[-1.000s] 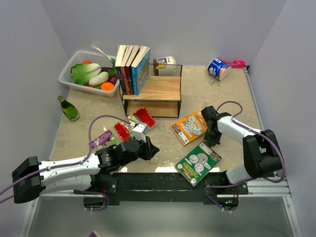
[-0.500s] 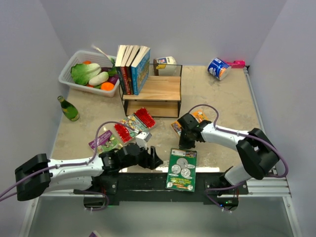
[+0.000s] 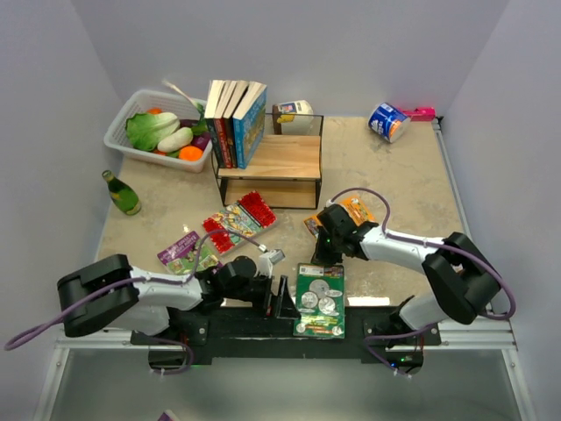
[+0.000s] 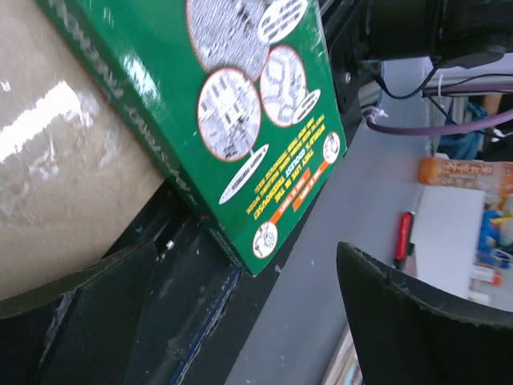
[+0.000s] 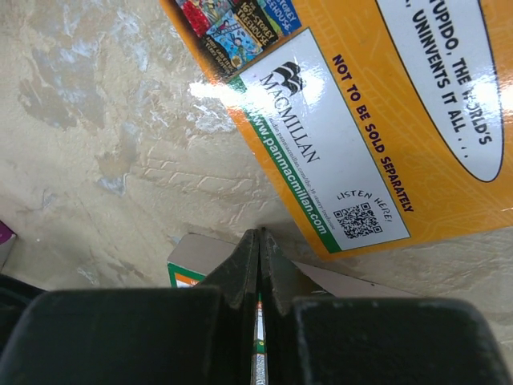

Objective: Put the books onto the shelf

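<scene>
A green book with round drawings lies flat at the table's near edge, both near corners jutting past it. My left gripper [image 3: 282, 298] [image 4: 248, 321] is open just left of the left corner, which lies ahead between the fingers, untouched. My right gripper [image 3: 323, 260] [image 5: 259, 237] is shut, its tips resting on the green book's [image 5: 180, 277] far edge. An orange book [image 3: 355, 209] [image 5: 385, 104] lies beyond it. A red book [image 3: 238, 221] and a purple one [image 3: 182, 250] lie flat at the left. Several books [image 3: 235, 123] stand on the shelf [image 3: 272, 158].
A white basket [image 3: 118, 132] of vegetables sits at the back left, with a green bottle [image 3: 121, 193] in front of it. A blue-and-white can [image 3: 386, 121] lies at the back right. A black rail [image 3: 228, 320] runs along the table's near edge.
The right gripper, shut, slid the green book left and toward the near edge. The left gripper swung right to that edge and opened wide.
</scene>
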`<state>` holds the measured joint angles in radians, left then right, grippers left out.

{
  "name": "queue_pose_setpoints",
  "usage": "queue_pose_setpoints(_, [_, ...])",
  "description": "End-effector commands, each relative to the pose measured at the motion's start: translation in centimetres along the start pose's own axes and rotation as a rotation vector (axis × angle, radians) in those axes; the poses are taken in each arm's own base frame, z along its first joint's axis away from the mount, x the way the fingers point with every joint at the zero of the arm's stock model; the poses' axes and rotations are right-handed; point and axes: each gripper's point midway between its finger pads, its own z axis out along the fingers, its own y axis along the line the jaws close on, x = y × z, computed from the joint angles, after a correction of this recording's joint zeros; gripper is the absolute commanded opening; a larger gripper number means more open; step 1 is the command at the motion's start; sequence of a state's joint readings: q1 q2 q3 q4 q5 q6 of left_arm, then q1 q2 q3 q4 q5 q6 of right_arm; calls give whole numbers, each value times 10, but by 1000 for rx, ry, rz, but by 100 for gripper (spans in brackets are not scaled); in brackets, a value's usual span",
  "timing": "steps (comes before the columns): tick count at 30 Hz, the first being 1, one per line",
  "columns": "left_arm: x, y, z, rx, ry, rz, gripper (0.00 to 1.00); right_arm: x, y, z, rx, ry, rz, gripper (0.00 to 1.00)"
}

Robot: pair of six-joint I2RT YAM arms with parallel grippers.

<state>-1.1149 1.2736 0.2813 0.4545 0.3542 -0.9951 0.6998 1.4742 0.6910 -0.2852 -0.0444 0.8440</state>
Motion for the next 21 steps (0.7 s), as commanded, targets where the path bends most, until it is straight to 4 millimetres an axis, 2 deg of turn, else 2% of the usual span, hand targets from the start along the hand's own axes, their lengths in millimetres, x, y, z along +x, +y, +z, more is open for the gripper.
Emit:
queue_pose_setpoints(1, [11,-20,0,139,42,-111,100,15,-23,6,60,21,-46,0])
queue_pose_setpoints(5, [2,-26,7,177,3,-102,100,13,-21,6,40,6,-52,0])
queue_pose_setpoints(7, [1,-22,13,175,1,-102,100,14,-21,6,33,3,-55,0])
queue_pose_setpoints(8, [-3,-30,14,217,-15,-85,100,15,-22,6,29,2,-55,0])
queue_pose_setpoints(9, [2,-22,19,203,1,-102,99,15,-22,5,24,-4,-55,0])
queue_pose_setpoints(10, [2,-21,21,211,-1,-106,99,15,-22,6,19,-8,-59,0])
queue_pose_setpoints(11, [-3,-31,21,267,-15,-86,97,17,-24,7,18,-9,-57,0])
queue_pose_setpoints(12, [3,-24,28,257,10,-117,95,18,-25,7,18,-9,-59,0])
queue_pose_setpoints(13, [4,-25,30,276,18,-121,94,19,-27,9,20,-4,-60,0])
queue_pose_setpoints(14, [1,-38,28,351,13,-97,89,22,-29,11,19,0,-61,0])
queue_pose_setpoints(15, [6,-31,34,347,39,-137,86,23,-29,11,16,2,-61,0])
queue_pose_setpoints(16, [6,-33,34,369,41,-146,82,25,-31,13,17,10,-60,0])
queue_pose_setpoints(17, [3,-42,31,428,29,-135,72,27,-32,14,16,14,-61,0])
queue_pose_setpoints(18, [7,-35,34,420,46,-180,65,28,-32,14,14,14,-61,0])
queue_pose_setpoints(19, [7,-35,33,433,47,-192,57,29,-32,14,12,16,-61,0])
queue_pose_setpoints(20, [2,-40,28,472,29,-184,45,29,-33,14,12,18,-60,0])
queue_pose_setpoints(21, [3,-36,29,470,30,-206,40,29,-33,14,12,18,-61,0])
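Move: The green book's middle lies about 10 cm to the left gripper's right, 2 cm ahead and 4 cm below; its left long edge is only some 4 cm off, and its near end hangs over the table edge. From that gripper, the orange book is roughly 24 cm ahead and 15 cm right, the red book about 25 cm ahead and 13 cm left. From the shut right fingers at the green book's far end, its middle is about 12 cm back, level sideways. Bring the left gripper about 4 cm right and 3 cm down onto the green book's left edge near its overhanging end, dipping first and making the reach right after. Level the fingers some 10 degrees, roll the forward side down about 15, and close from wide open to half around the edge. Keep the shut right fingertips resting on the far end, tilting them only slightly. ##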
